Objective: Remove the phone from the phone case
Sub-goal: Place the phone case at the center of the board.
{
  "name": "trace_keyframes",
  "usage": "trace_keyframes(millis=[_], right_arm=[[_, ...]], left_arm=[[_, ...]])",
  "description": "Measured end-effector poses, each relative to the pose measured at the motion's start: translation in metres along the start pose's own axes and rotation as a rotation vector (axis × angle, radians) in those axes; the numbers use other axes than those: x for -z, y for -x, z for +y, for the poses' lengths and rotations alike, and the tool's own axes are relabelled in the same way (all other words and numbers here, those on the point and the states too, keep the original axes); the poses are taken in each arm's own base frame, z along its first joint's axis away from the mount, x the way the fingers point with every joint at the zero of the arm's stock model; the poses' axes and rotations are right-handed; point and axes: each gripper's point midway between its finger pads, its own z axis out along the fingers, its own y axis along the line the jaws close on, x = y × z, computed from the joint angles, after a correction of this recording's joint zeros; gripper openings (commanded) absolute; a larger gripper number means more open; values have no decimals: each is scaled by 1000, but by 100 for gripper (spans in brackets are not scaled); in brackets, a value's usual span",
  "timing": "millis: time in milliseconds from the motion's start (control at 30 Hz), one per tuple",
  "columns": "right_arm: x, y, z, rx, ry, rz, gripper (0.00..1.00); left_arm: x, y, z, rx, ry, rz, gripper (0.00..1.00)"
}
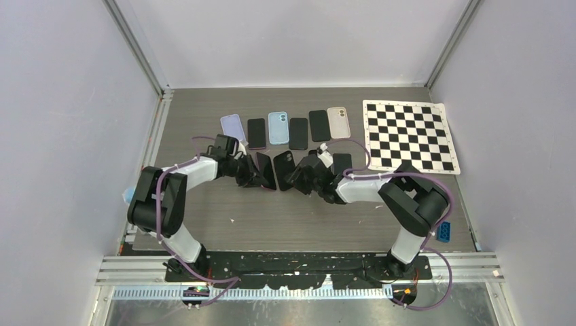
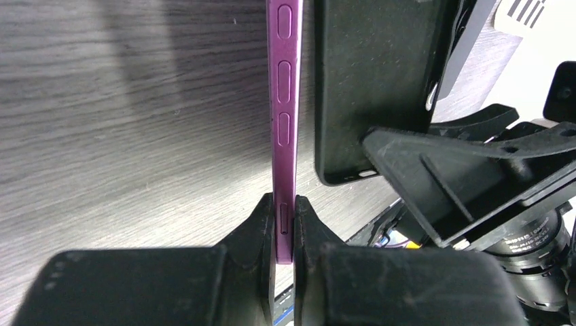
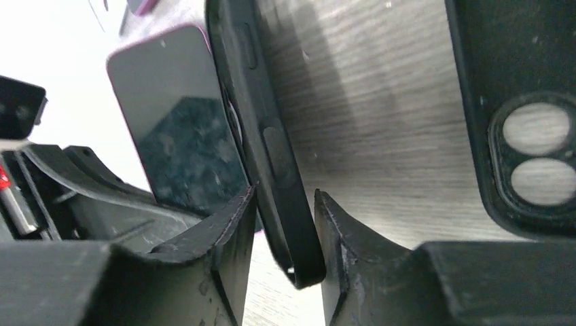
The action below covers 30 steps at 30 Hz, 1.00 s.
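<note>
The purple-edged phone [image 2: 284, 122] stands on its edge above the table, and my left gripper [image 2: 285, 224] is shut on its lower end. Seen from above, the phone [image 1: 265, 171] and the black phone case [image 1: 285, 166] are apart, tilted side by side between the two grippers. The empty case [image 3: 272, 156] hangs between the jaws of my right gripper [image 3: 282, 217]. Gaps show between it and the fingers, so these jaws stand open. In the right wrist view the phone's dark screen [image 3: 176, 115] faces me from behind the case.
A row of phones and cases [image 1: 285, 128] lies at the back of the wooden table [image 1: 299, 217]. A checkerboard [image 1: 409, 136] is at the back right. Another black case [image 3: 523, 102] lies flat beside my right gripper. A blue block [image 1: 443, 231] sits at the table's right edge.
</note>
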Motion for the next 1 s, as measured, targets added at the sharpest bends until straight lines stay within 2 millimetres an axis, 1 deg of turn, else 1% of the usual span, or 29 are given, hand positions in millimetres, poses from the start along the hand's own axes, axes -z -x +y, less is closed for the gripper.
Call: trace_keyframes(millis=[133,267,367,500,600,700,833,867,900,933,967,1000], right_arm=[[7,-13,-5,42,-22,51,55],[19,-17,-6,95,-34,60,65],[35,-15,-4,151,-38,40,69],[56,-6,4,206,-18,6,72],[68,3,8,244,-12,-27,72],[74,9,5,284,-24,-45,72],[77,11,-3,343,-51,-42,73],[79,12,-5,358,-58,-40,73],[81,14,-7,375,-63,-39,75],[84,16,-7,383,-63,-41,76],[88,19,-7,395,-61,-45,78],[94,24,-5,403,-56,-55,81]], left_arm=[[-3,1,1,-15,-5,1,7],[-3,2,2,-25,0,2,24],[-3,1,9,-24,33,2,31],[-3,0,20,-14,88,-7,42],[-2,0,29,-11,133,-16,47],[0,1,31,-12,153,-18,53],[4,8,32,-37,193,-39,63],[7,10,33,-46,207,-49,67],[10,11,35,-54,225,-62,80],[13,11,36,-60,239,-69,96],[18,11,37,-71,257,-78,99],[23,11,38,-79,274,-90,100]])
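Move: Just beyond the right fingers, already parted about the black phone case's raised edge, the case's middle lies some 3 cm ahead, 3 cm left and 2 cm below. The phone lies about 3 cm ahead and 9 cm left of that hand; an empty black case lies roughly 3 cm ahead and 9 cm right. The left hand pinches the phone's raised edge, its middle about 4 cm ahead, 3 cm right and 2 cm below; the phone case is 4 cm ahead and 8 cm right. Letting go of the phone case, the right hand draws back about 4 cm, then climbs some 6 cm and swings 6 cm to its right, turning about 20 degrees as its fingers open further. The left hand opens wide, lowers the phone's edge about 2 cm while shifting left, then slides off leftwards, 4 to 5 cm in all, its fingers tipping steeper. ##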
